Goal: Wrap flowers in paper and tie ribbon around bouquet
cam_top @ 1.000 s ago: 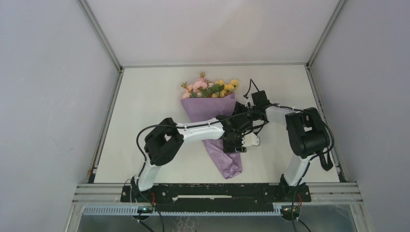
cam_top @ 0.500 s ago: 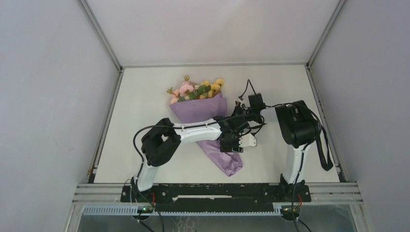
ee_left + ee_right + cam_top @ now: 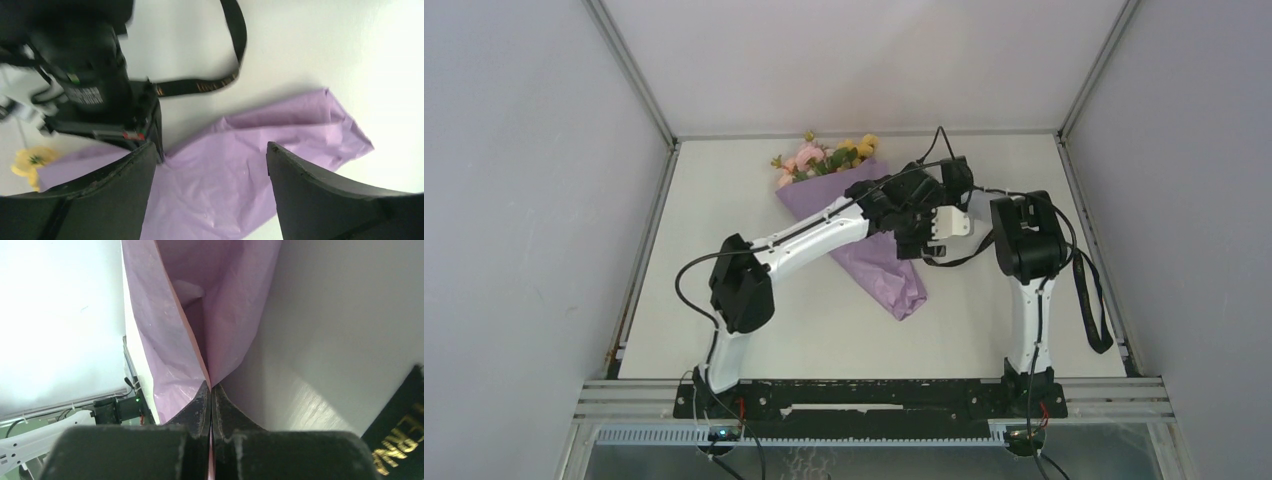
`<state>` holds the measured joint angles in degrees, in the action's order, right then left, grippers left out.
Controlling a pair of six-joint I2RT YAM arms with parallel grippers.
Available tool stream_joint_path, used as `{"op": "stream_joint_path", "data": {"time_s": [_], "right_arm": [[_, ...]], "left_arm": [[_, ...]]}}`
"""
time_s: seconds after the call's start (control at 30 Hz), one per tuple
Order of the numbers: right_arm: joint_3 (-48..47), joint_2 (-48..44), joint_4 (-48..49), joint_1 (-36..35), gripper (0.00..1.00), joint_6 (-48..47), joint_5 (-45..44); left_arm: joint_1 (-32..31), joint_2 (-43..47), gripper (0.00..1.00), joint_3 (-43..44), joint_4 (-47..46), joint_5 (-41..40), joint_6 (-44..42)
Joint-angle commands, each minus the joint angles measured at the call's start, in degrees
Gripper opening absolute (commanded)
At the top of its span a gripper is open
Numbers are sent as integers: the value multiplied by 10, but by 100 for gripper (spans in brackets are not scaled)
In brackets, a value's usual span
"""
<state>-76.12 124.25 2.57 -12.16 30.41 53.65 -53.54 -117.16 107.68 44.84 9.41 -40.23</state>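
Note:
The bouquet lies slanted on the white table, its pink and yellow flowers (image 3: pixel 824 157) poking out of the wide far end of the purple paper (image 3: pixel 879 265) cone. One yellow blossom (image 3: pixel 29 161) shows at the left edge of the left wrist view. My left gripper (image 3: pixel 210 147) hangs open well above the crumpled paper (image 3: pixel 225 175), nothing between its fingers. My right gripper (image 3: pixel 210 386) is shut on a thin edge of the paper (image 3: pixel 165 340). The black ribbon (image 3: pixel 200 87) with gold lettering lies loose on the table beside the cone and trails down at the right (image 3: pixel 1092 310).
Both arms cross above the cone's middle, the right arm's black wrist (image 3: pixel 90 90) close to my left fingers. Grey enclosure walls and metal rails (image 3: pixel 649 230) bound the table (image 3: pixel 724 250) on the left, back and right.
The bouquet has slid toward the back and left, and both arms have reached farther back over it. My right gripper has shut on the paper; my left has opened wider.

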Motion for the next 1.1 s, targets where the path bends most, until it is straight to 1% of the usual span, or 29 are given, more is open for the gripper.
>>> {"op": "stream_joint_path", "data": {"time_s": [0.0,0.07,0.17,0.27,0.33,0.4,0.47,0.57,0.67,0.77,0.8,0.83,0.87,0.93,1.0,1.03,1.07], "right_arm": [[-76,26,-79,13,0,-72,36],[-107,41,-117,17,0,-98,38],[-139,60,-158,19,0,-132,34],[-143,68,-160,25,0,-140,44],[-143,70,-157,30,0,-139,50],[-144,71,-157,32,0,-143,52],[-146,71,-159,33,0,-144,52],[-146,69,-168,30,0,-150,37],[-148,69,-176,29,0,-156,32],[-149,64,-181,30,0,-156,26],[-148,60,-183,30,0,-156,20],[-148,57,-184,29,0,-157,15],[-148,54,-185,27,0,-157,11],[-147,48,-191,22,0,-162,4],[-145,42,-196,16,0,-165,4],[-143,38,-197,14,0,-166,5],[-141,34,-197,13,0,-165,7]], "left_arm": [[-9,-47,85,59,-19,53,-71],[-10,-66,85,76,-24,62,-99],[-11,-97,85,91,-28,78,-116],[-11,-117,85,74,-77,81,-93],[-12,-132,85,67,-92,81,-84],[-12,-150,85,62,-122,67,-62],[-16,-164,86,75,-146,27,-52],[-16,-173,86,83,-161,23,-62],[-23,-191,83,107,-128,8,-82],[-36,-205,80,106,-53,-14,-144],[-43,-210,67,103,-30,-26,-171],[-50,-217,49,97,-20,-42,-186],[-55,-220,44,96,-15,-49,-194],[-59,-228,41,105,-13,-55,-198],[-62,-239,34,126,-5,-58,-197],[-63,-242,28,130,-2,-60,-198],[-65,-241,18,128,-3,-63,-198]]}}
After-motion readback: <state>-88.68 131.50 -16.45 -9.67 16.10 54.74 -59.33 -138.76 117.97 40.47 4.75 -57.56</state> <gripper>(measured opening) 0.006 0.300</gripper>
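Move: The left hand, open and empty, has the ribbon it goes for roughly 7 cm to its right, 2 cm ahead and some 13 cm below. The tail of the purple paper lies about 4 cm back and 2 cm left of that hand, also about 13 cm down. The right hand still pinches the paper's side edge; from it the same ribbon stretch lies about 9 cm back, 6 cm right and 5 cm down, the flower heads about 13 cm ahead and 17 cm left. The left hand swings right about 7 cm and, after a brief slight rise, drops some 12 cm to the loose ribbon beside the paper, drifting about 3 cm forward and back again as it turns clockwise nearly 20 degrees and closes its wide-open fingers most of the way around the ribbon. The right hand keeps the paper edge pinched, easing a little forward and then partly back while it shifts a couple of centimetres right and down. ##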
